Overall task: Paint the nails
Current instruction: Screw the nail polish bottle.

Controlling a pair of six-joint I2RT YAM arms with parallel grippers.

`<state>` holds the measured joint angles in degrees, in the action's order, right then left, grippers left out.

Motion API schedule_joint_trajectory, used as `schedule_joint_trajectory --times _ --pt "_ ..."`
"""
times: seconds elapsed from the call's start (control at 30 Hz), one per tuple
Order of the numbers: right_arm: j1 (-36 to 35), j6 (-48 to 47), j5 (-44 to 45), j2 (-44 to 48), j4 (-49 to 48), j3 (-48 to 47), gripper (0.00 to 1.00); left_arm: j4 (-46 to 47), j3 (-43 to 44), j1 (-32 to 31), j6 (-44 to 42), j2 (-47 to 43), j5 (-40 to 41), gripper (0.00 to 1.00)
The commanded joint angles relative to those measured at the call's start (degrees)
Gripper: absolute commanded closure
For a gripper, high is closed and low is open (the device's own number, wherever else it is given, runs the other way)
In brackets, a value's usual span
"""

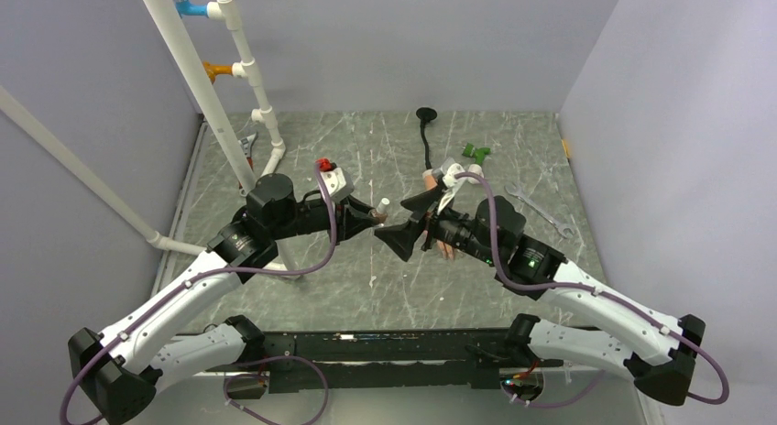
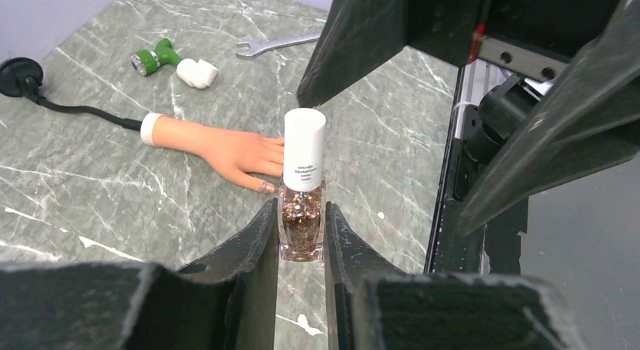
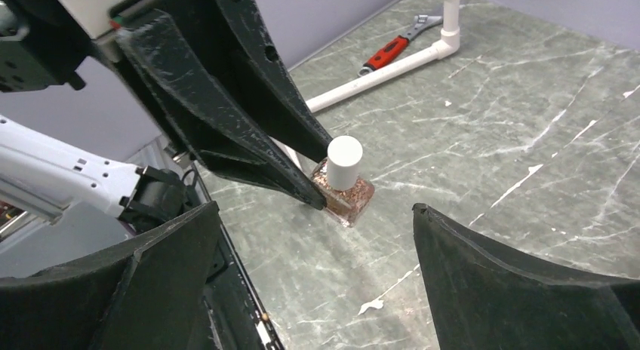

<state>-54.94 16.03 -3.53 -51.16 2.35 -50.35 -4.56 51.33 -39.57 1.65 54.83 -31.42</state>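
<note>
A small bottle [image 2: 303, 214] of brown glitter polish with a white cap [image 3: 344, 161] is held upright well above the table. My left gripper [image 2: 302, 218] is shut on its glass body. My right gripper [image 3: 315, 210] is open wide, facing the bottle from the right, its fingers [image 1: 400, 237] on either side of the cap without touching it. The peach rubber hand [image 2: 219, 148] with a white cuff lies flat beyond the bottle, fingers pointing towards it. One of the nails [image 2: 266, 187] shows a glittery tip. In the top view my right gripper covers most of the hand [image 1: 429, 179].
A green tool [image 2: 157, 59] with a white piece [image 2: 198, 72], a steel spanner [image 2: 275, 44] and a black cable with a round foot [image 2: 19, 72] lie behind the hand. A white pipe frame [image 1: 234, 95] and a red-handled wrench [image 3: 392, 44] stand at the back left.
</note>
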Motion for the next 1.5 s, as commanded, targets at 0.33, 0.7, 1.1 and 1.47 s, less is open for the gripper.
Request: schedule_joint_trajectory --times 0.33,0.7,1.1,1.47 --pt "0.04 -12.44 -10.20 13.33 3.10 2.18 0.02 4.09 1.68 0.10 -2.44 -0.08 -15.44 1.00" --pt "0.10 -22.44 -14.09 8.81 15.94 -8.63 0.28 2.86 3.67 0.02 -4.35 2.92 -27.58 1.00" --pt "0.16 -22.45 -16.82 3.79 14.96 -9.77 0.30 1.13 4.24 -0.22 -5.95 2.48 -26.98 1.00" --pt "0.18 -21.95 -18.80 1.79 14.32 -10.18 0.56 0.34 4.34 -0.66 -6.33 2.56 -25.71 1.00"
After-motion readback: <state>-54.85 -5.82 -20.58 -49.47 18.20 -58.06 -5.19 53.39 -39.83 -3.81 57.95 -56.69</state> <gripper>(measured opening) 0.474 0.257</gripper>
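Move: Close by the right hand, the white cap of the nail polish bottle stands about 3 cm ahead and 2 cm to its left, level with its wide-open fingertips. The left hand already holds the bottle, so the cap is some 3 cm above it and 1 cm to its right. From the right hand, the mannequin hand lies roughly 6 cm ahead, 14 cm to the right and 20 below; the white elbow fitting is about 19 ahead, 23 right, also on the table. Backing off with open fingers, the right hand goes back and right about 5 cm while rising, then comes left and down again over the cap, turning counter-clockwise some 20 degrees, rolling, and closing to about half open with the cap between its fingers. Meanwhile the left hand keeps its pinch on the bottle and brings it back about 6 cm, turning clockwise some 25 degrees. ##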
